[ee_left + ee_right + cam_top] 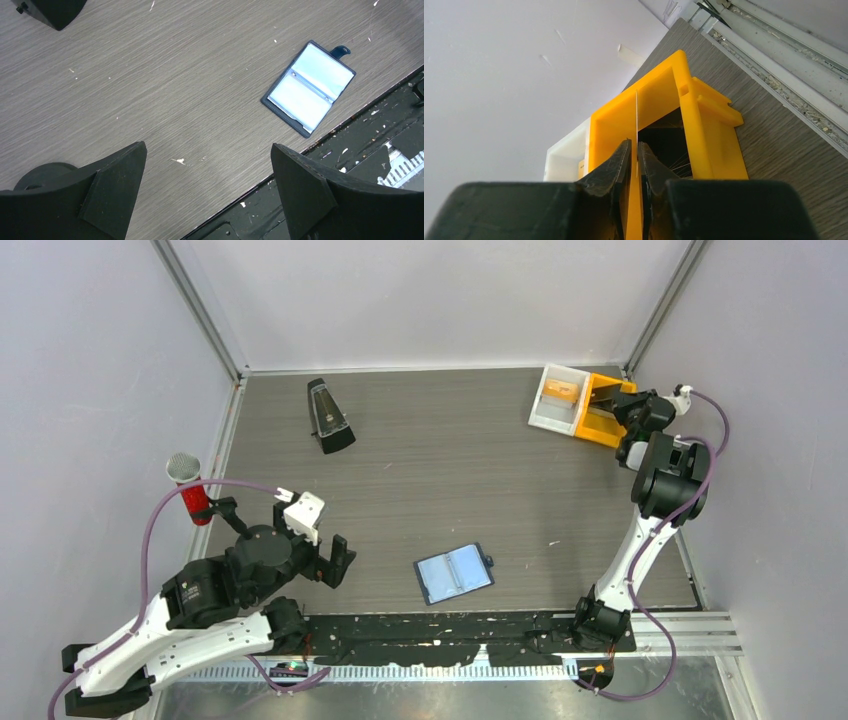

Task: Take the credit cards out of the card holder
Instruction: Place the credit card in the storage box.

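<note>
The card holder lies open and flat near the table's front edge, its light blue inside facing up. It also shows in the left wrist view, with its snap tab at the far side and no card sticking out. My left gripper is open and empty, high over the table to the left of the holder. My right gripper is at the far right corner, shut on a thin whitish card seen edge-on, over an orange bin. An orange-yellow item lies in the white bin; I cannot tell whether it is a card.
The orange bin and white bin stand side by side at the back right. A black metronome stands at the back left. A red-handled microphone is at the left edge. A black mat runs along the front edge.
</note>
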`<state>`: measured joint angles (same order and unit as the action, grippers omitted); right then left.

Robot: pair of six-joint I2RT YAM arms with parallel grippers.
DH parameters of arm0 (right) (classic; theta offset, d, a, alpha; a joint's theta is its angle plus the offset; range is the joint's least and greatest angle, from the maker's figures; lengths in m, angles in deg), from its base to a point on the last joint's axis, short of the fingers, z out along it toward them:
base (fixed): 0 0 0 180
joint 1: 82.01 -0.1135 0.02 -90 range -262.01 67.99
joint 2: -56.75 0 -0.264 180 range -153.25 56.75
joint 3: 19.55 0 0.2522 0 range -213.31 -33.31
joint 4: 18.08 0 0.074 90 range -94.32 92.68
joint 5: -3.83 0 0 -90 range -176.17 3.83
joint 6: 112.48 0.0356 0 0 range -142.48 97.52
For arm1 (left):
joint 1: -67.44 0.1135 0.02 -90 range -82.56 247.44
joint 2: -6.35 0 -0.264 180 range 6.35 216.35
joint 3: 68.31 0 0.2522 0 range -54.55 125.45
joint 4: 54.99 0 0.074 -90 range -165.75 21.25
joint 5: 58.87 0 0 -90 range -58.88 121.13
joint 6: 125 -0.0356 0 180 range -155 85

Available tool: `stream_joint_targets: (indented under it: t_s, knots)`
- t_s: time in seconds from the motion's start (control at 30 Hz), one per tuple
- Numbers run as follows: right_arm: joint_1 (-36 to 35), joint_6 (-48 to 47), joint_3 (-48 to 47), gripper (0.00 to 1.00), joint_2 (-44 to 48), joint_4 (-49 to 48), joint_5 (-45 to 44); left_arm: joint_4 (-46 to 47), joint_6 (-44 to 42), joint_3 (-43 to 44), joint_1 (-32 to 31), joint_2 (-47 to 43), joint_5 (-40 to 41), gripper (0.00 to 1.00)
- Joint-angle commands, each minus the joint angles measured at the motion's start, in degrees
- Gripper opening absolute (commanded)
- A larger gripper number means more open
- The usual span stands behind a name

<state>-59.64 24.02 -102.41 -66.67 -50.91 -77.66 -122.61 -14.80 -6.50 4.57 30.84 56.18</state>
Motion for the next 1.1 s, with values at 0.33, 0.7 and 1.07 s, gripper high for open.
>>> stream_joint_targets:
  t_s: [0.33, 0.7, 1.07]
  knots:
    - [0.24, -3.06, -5.13, 0.26, -0.17, 3.80, 0.26, 1.73, -0.70, -0.06, 0.21, -0.96, 2.03, 0.99]
    - [0.25, -5.34, -5.23, 0.37, 3.12, 5.74, -1.16, 2.01, -0.61, -0.23, 0.21, -2.28, 1.77, 0.99]
    - [0.23, -5.50, -5.85, 0.55, 4.02, 7.39, -0.73, 2.23, -1.14, -0.33, 0.21, -2.08, 1.02, 0.99]
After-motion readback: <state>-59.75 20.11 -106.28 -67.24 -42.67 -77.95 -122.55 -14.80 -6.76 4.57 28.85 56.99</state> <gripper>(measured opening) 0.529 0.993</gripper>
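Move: Just under the right fingertips is the storage box's orange compartment, its middle about 3 cm to the left, 1 cm ahead and 6 cm below. The white compartment joins it, roughly 14 cm to this hand's left, some 1 cm ahead and equally low. From the waiting left hand, the orange compartment is about 45 cm ahead, 80 cm to the right and 18 cm lower. Opening from a narrow slit to about half wide, the right fingers let go of the black credit card standing edge-on between them over the orange compartment. Meanwhile the hand sinks only about 1 cm into the box and tips down some 5 degrees, seeming to bear on the compartment's wall. ##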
